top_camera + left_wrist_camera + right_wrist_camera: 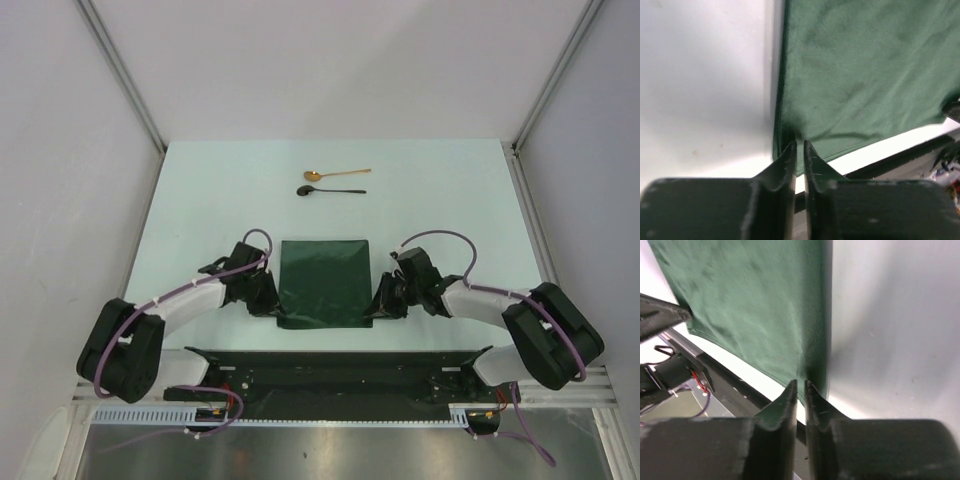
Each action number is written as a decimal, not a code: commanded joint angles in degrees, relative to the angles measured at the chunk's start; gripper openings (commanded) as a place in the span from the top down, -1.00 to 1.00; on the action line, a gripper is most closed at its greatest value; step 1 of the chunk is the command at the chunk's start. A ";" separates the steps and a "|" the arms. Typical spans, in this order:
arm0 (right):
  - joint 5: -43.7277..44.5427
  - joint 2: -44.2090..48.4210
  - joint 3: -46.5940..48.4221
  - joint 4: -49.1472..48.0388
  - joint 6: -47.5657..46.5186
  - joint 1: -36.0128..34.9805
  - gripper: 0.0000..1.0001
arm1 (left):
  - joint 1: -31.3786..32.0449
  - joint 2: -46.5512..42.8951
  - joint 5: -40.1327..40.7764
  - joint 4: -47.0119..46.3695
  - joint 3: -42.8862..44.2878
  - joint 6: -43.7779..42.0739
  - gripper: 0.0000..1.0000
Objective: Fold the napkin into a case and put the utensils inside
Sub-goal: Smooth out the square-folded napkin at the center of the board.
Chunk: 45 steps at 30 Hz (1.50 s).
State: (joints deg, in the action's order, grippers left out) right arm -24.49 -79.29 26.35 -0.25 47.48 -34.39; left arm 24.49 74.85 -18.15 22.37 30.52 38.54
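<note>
The dark green napkin (322, 280) lies in the near middle of the table, its near edge slightly raised. My left gripper (275, 308) is at its near left corner. In the left wrist view the cloth (860, 75) puckers where the gripper (798, 145) is shut on it. My right gripper (375, 308) is at the near right corner and pinches the napkin (755, 305) between its narrow jaws (801, 384). The utensils lie side by side at the far middle, the gold spoon (335, 174) behind the black spoon (330, 190), apart from the cloth. No case shape shows.
The pale table (200, 200) is boxed in by white walls and slanted metal posts (120, 70). A black base rail (330, 365) runs along the near edge just in front of the napkin's near hem. Both arms reach inward from the near corners.
</note>
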 commanded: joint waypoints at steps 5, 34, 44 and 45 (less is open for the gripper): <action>-3.54 -6.02 16.70 0.87 -5.55 8.53 0.39 | -3.92 -1.30 -4.41 -2.22 12.35 -1.20 0.46; -12.60 -34.80 36.05 -4.33 -10.65 18.92 0.39 | -12.80 32.58 4.17 -2.94 34.44 -1.37 0.67; -4.60 -13.19 30.89 20.55 -18.83 18.31 -0.15 | -10.61 10.97 -1.60 0.13 33.99 -3.12 0.15; -4.43 -10.91 26.00 21.08 -18.74 18.13 -0.17 | -10.43 8.84 -2.67 0.04 33.73 -3.65 0.14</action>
State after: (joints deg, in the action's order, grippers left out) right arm -31.62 -99.09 60.05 10.59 32.64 -15.86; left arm 12.99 96.25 -16.97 22.13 64.18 37.41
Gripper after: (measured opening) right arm 0.572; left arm 0.411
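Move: Both hands are down at the napkin's near corners. From the left hand the napkin's middle lies about 8 cm ahead and 10 cm to the right; its far left corner is some 20 cm straight ahead. From the right hand the middle is 8 cm ahead and 11 cm to the left, and the far right corner some 20 cm straight ahead. All are level with the fingertips. The black spoon lies about 35 cm ahead of the left hand and 12 cm to its right. Both hands' fingertips come free of the napkin's near corners and arc forward about 20 cm along its two sides, rising some 7 cm on the way. They sink to starting height by the far corners, pause there, then lift again about 6 to 7 cm with fingers opening. The right hand draws back a couple of centimetres as it lifts. ##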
